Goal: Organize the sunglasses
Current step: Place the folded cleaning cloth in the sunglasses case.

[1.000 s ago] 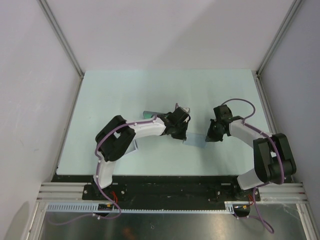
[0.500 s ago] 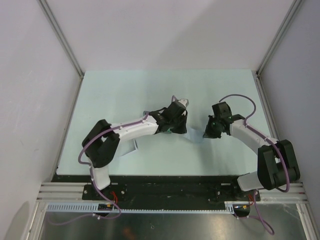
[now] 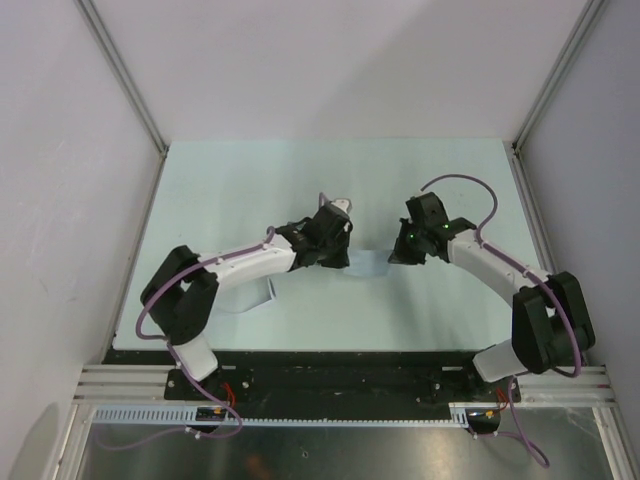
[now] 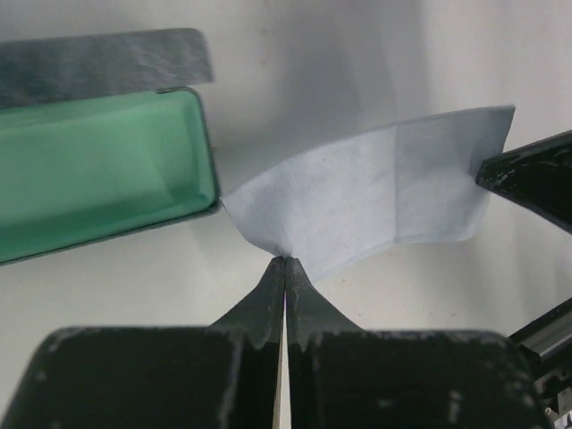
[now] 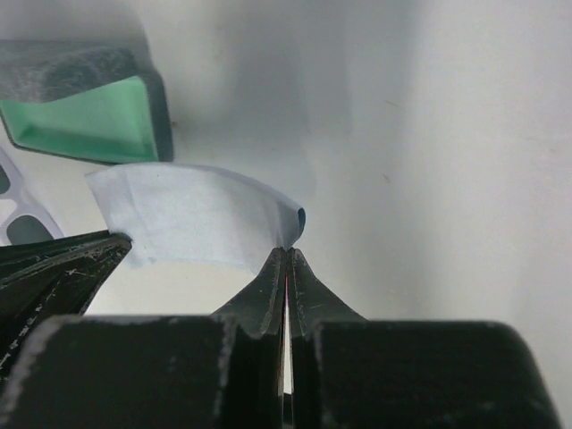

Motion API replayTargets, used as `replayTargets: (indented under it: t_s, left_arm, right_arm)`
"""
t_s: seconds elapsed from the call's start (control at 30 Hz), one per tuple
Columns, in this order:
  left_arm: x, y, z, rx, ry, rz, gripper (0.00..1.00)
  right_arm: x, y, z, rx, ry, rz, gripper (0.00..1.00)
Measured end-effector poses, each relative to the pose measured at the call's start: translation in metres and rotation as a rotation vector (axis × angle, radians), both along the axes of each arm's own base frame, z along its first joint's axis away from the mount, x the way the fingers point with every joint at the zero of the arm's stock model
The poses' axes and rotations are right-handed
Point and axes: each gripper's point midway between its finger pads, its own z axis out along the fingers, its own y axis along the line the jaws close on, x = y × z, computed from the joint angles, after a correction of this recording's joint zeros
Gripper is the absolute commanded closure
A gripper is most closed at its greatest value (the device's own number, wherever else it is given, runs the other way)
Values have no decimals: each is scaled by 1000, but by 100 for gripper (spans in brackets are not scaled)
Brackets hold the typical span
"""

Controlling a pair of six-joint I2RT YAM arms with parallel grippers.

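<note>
A grey-blue cloth (image 4: 375,188) hangs stretched between my two grippers, lifted off the table. My left gripper (image 4: 285,261) is shut on one corner of it. My right gripper (image 5: 287,250) is shut on the opposite corner of the cloth (image 5: 197,223). From above, the cloth (image 3: 368,263) spans the gap between the left gripper (image 3: 340,258) and the right gripper (image 3: 395,255). The sunglasses (image 5: 25,230), white-framed with dark lenses, peek in at the left edge of the right wrist view. They lie on the table and are hidden under my left arm from above.
An open grey case with a green lining (image 4: 98,170) lies close beside the cloth, its lid folded back; it also shows as the case (image 5: 89,116) in the right wrist view. A pale flat object (image 3: 252,293) lies by my left arm's elbow.
Both grippers have carried the cloth leftward and farther from the bases. My left arm has stretched out and now covers the case's green lining seen from above.
</note>
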Motion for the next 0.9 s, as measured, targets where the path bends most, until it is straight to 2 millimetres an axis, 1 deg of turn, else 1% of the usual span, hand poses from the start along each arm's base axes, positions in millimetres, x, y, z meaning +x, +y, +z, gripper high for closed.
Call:
replayTargets:
  t_s: [0.1,0.23,0.3,0.43,0.6,0.9]
  left_arm:
    - [10,14,7,-3,-20,29,100]
    - [19,28,15,-7,-40,54,100]
    - [22,34,16,-6,-44,65,100]
    - [24,49,12,9,-40,84,99]
    - [26,63,6,28,-31,104,100]
    - [34,86,3,52,-31,133,100]
  right_arm:
    - [4,16,1,6,2,21,100]
    - [5,37,-5,10,22,49,100]
    - [6,46,-9,11,31,60,100]
    - [12,63,-16,17,43,74,100]
    - [23,77,-18,28,36,79,100]
    - [40,94,-14,55,16,72,100]
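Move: The open green case lies about 7 cm to the left of the left hand and 6 cm ahead; from the right hand it is some 19 cm to the left and 5 cm ahead. Its raised grey lid stands along the far side, roughly 4 cm beyond the case's middle. The sunglasses lie about 24 cm left of the left hand and 7 cm back. All are below the hands, the case and sunglasses some 6 cm. Leftward together, both arms carry the cloth level between their shut fingertips, about 9 cm left and 3 to 4 cm forward, towards and partly over the open case. The left hand rises slightly and settles back while the right sinks a centimetre or two; both keep pinching their ends, wrists turning only some 5 to 10 degrees counter-clockwise. ##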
